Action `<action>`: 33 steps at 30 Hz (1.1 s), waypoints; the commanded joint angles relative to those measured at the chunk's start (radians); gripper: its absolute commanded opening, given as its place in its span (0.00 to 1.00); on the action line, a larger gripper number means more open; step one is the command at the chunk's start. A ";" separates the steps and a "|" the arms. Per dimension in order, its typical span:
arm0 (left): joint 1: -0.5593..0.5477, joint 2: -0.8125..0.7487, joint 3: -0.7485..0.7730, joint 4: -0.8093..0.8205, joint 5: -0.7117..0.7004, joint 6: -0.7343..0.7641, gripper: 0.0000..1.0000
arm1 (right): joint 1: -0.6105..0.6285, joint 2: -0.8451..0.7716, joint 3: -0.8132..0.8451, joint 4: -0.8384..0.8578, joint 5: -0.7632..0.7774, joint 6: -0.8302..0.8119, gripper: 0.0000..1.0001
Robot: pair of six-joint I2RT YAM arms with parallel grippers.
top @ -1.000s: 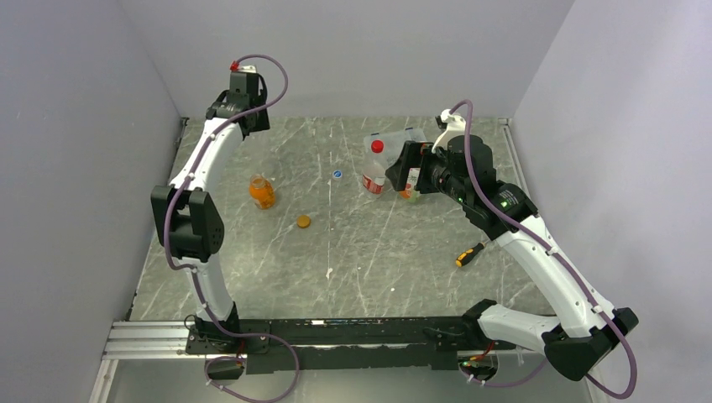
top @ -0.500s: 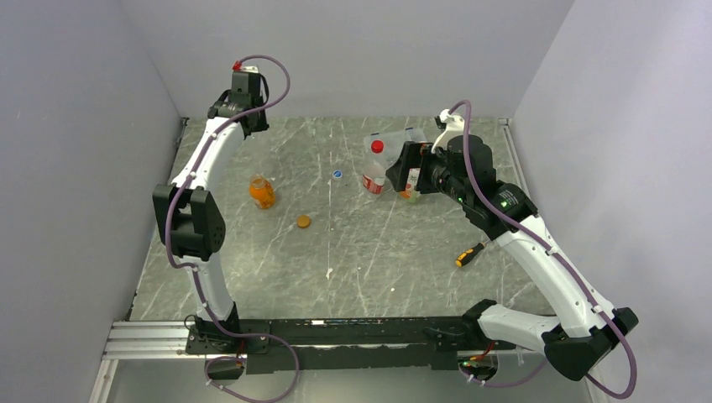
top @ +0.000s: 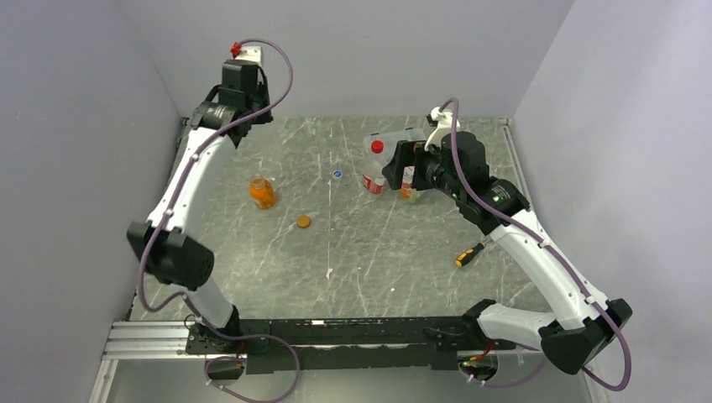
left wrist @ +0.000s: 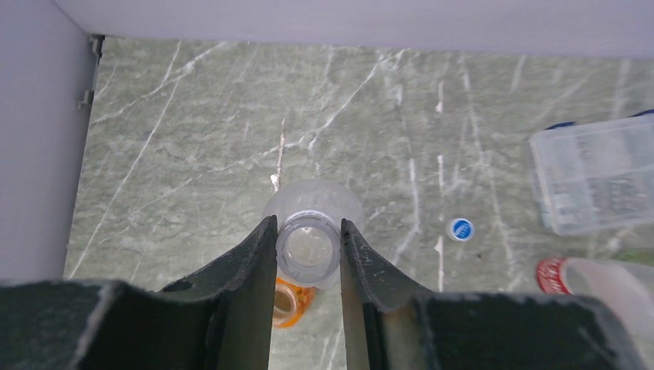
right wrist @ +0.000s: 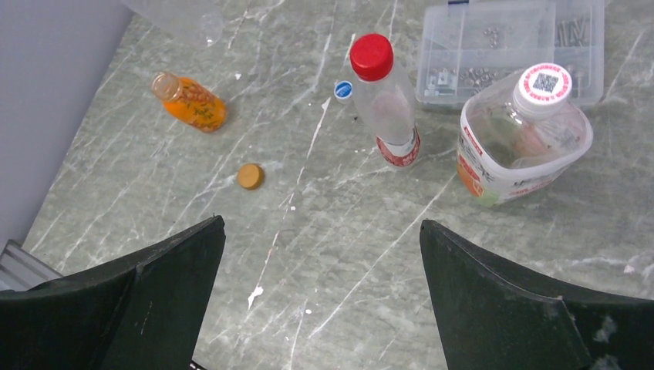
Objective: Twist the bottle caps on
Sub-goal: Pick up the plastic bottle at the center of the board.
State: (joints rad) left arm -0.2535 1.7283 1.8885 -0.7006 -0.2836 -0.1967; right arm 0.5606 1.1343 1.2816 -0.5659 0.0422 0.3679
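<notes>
My left gripper (left wrist: 308, 222) is shut on the neck of a clear plastic bottle, uncapped and held above the table's back left. Far below it stands the squat orange bottle (left wrist: 289, 304) (top: 261, 191), open-mouthed. An orange cap (right wrist: 249, 176) (top: 303, 222) and a blue cap (right wrist: 343, 90) (left wrist: 460, 229) lie loose on the table. The red-labelled bottle (right wrist: 385, 100) wears a red cap, and the white-labelled bottle (right wrist: 517, 139) wears a whitish cap. Above the table, nearer than these two bottles, my right gripper (right wrist: 321, 223) (top: 395, 166) hangs open and empty.
A flat clear compartment box (right wrist: 493, 46) (left wrist: 594, 185) sits at the back right behind the two capped bottles. A screwdriver with an orange handle (top: 469, 253) lies on the right part of the table. Walls close in the left, back and right.
The left jaws closed onto the clear bottle, and the left arm then rose and drew back from the back wall. The right wrist shifted slightly left.
</notes>
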 commanded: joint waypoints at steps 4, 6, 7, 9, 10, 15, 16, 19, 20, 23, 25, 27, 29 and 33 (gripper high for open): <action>-0.056 -0.242 -0.088 -0.108 0.153 -0.062 0.00 | 0.044 -0.020 0.009 0.141 -0.038 -0.057 1.00; -0.081 -0.308 -0.137 -0.135 0.203 -0.083 0.00 | 0.074 -0.019 0.009 0.160 -0.060 -0.084 1.00; -0.088 -0.345 -0.148 -0.156 0.245 -0.091 0.00 | 0.101 -0.017 0.012 0.166 -0.060 -0.099 1.00; -0.097 -0.388 -0.167 -0.204 0.337 -0.109 0.00 | 0.144 -0.005 0.024 0.169 -0.063 -0.137 1.00; -0.100 -0.406 -0.178 -0.221 0.402 -0.110 0.00 | 0.165 0.003 0.028 0.171 -0.070 -0.154 1.00; -0.117 -0.479 -0.225 -0.281 0.660 -0.114 0.00 | 0.268 0.030 0.015 0.190 -0.134 -0.227 1.00; -0.119 -0.489 -0.231 -0.286 0.690 -0.117 0.00 | 0.289 0.031 0.007 0.197 -0.141 -0.238 1.00; -0.124 -0.520 -0.280 -0.265 0.785 -0.118 0.00 | 0.354 0.042 -0.017 0.227 -0.156 -0.264 1.00; -0.125 -0.525 -0.295 -0.257 0.816 -0.118 0.00 | 0.380 0.048 -0.023 0.238 -0.150 -0.272 1.00; -0.132 -0.527 -0.308 -0.253 0.880 -0.117 0.00 | 0.447 0.076 -0.034 0.261 -0.098 -0.297 1.00; -0.136 -0.532 -0.309 -0.248 0.895 -0.116 0.00 | 0.459 0.096 -0.037 0.270 -0.099 -0.301 1.00; -0.136 -0.530 -0.297 -0.253 0.908 -0.115 0.00 | 0.466 0.116 -0.033 0.266 -0.107 -0.306 1.00; -0.136 -0.527 -0.285 -0.254 0.913 -0.119 0.00 | 0.476 0.130 -0.033 0.259 -0.115 -0.311 1.00; -0.136 -0.524 -0.273 -0.228 0.953 -0.141 0.00 | 0.498 0.145 -0.060 0.261 -0.079 -0.303 1.00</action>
State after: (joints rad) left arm -0.3866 1.2179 1.5749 -0.9730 0.5884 -0.3122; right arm 1.0374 1.2804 1.2392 -0.3519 -0.0761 0.0811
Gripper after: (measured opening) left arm 0.345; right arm 0.994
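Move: Some 18 cm ahead of the open right hand and 32 cm to its left hangs the clear plastic bottle, already held by the neck in the left hand, its middle about 8 cm lower. The right gripper is thus 18 cm back and 32 cm right of the left hand, about level. On the table, the red-capped bottle stands 13 cm ahead and 4 cm left of the right hand; the orange bottle lies 11 cm back from the left hand, the orange cap 16 cm back and 10 cm right. Bringing the clear bottle in to meet the right gripper, the left hand keeps its neck grip, rises about 5 cm, then swings 25 cm back and 13 cm right, turning some 45 degrees clockwise. The right hand sweeps about 16 cm left and 10 cm back towards it, turning 40 degrees counter-clockwise and dipping late, fingers staying wide open to face the bottle's body. ##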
